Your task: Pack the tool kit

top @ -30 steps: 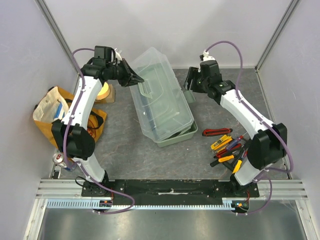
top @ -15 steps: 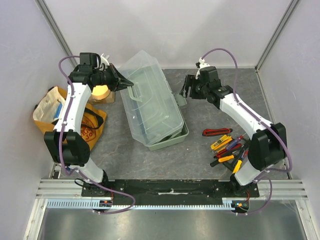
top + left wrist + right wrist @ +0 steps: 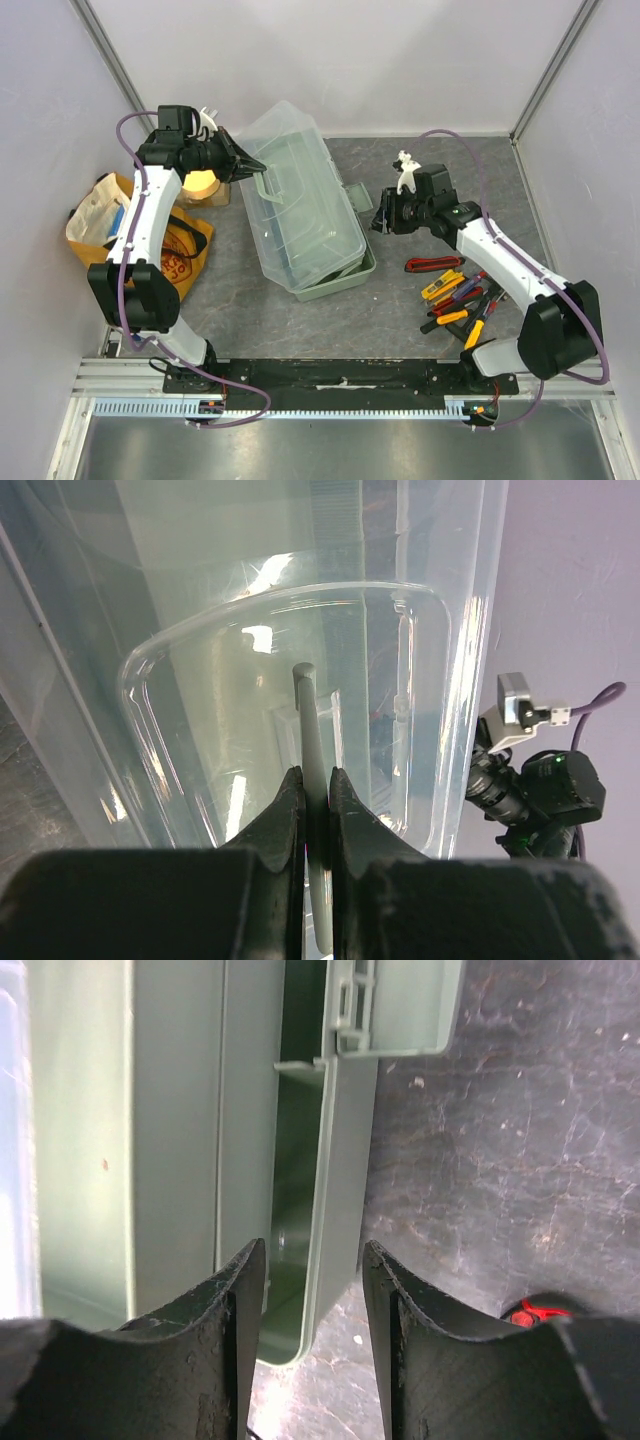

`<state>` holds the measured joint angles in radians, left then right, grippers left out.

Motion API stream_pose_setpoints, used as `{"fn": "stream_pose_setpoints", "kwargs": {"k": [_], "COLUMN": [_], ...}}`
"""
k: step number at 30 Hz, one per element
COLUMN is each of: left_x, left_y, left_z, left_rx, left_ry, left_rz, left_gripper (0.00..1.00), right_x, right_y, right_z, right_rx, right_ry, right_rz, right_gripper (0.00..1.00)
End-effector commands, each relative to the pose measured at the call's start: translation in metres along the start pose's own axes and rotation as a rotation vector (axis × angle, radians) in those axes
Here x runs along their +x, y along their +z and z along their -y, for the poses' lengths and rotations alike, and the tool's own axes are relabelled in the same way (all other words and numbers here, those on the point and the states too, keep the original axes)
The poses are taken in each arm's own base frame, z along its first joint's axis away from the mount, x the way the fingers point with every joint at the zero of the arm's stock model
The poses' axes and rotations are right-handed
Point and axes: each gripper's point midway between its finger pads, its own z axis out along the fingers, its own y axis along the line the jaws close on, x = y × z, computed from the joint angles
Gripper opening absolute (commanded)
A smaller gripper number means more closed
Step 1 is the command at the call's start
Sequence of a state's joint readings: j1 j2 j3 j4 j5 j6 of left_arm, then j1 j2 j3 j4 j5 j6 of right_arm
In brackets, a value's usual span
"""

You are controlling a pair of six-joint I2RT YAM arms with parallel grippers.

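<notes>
The tool kit's pale green toolbox (image 3: 345,278) lies slanted in the middle of the table, its translucent lid (image 3: 295,190) held raised over it. My left gripper (image 3: 255,166) is at the lid's far left side, shut on the thin green handle (image 3: 305,710) of the lid. At the box's right side my right gripper (image 3: 380,215) stands open. Its fingers (image 3: 250,1300) are still short of the box's side wall. Small hand tools (image 3: 458,298) with red, yellow and blue handles lie in a heap on the right.
A yellow-orange cloth bag (image 3: 105,225) sits at the left edge of the table. Behind it is a round yellow object (image 3: 203,182). A red utility knife lies between the toolbox and the tool heap. Grey walls close in the table on three sides.
The left gripper has pulled the toolbox leftward. The right gripper has come nearer along the box's right side, and its jaws have narrowed.
</notes>
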<state>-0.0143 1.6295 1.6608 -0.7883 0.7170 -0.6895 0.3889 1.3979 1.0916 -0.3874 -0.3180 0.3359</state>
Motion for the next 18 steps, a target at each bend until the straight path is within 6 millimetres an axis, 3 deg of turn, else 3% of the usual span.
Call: {"fn": "stream_pose_setpoints", "kwargs": {"k": [1,9,15,18], "left_x": [-0.016,-0.015,-0.016,-0.016], "left_y": [-0.034,-0.033,-0.033,-0.034], "left_z": [0.059,0.057,0.055,0.055], "left_rx": [0.201,0.194,0.179,0.178], "left_ry": [0.259,0.252,0.251,0.252], "left_rz": [0.114,0.116,0.128,0.131], "left_gripper": [0.02,0.02,0.02,0.02], "right_x": [0.019,0.046,0.051,0.052], "right_y": [-0.001,0.027,0.035,0.039], "right_z": [-0.007,-0.01,0.013,0.016], "right_rx": [-0.033,0.057,0.208,0.225], "right_ry": [-0.076,-0.133,-0.106,-0.104], "right_rz": [-0.054,-0.121,-0.107,-0.107], "right_gripper": [0.49,0.43,0.29,0.26]}}
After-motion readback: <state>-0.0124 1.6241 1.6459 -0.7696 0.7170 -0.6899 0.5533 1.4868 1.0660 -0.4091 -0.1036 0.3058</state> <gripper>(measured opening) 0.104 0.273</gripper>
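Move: For the right hand, the near stretch of the tool box's right-hand rim lies about 2 cm back, 3 cm to its left and 6 cm below. The opened side latch is roughly 6 cm ahead, 3 cm left and 7 cm down; the red utility knife some 7 cm back, 13 cm right and 15 cm below. From the left hand, which has the lid handle between its fingers, that rim stretch is about 14 cm back, 20 cm right and 17 cm lower. The right hand's fingertips come astride the tool box's right-hand rim, one inside the wall and one outside; a firm touch can't be made out. It sinks about 5 cm, drifting back and left before easing slightly forward and right again, rolls some 10 degrees left side down, and narrows its fingers from half open to about a quarter. The left hand stays put, still pinching the lid handle. ##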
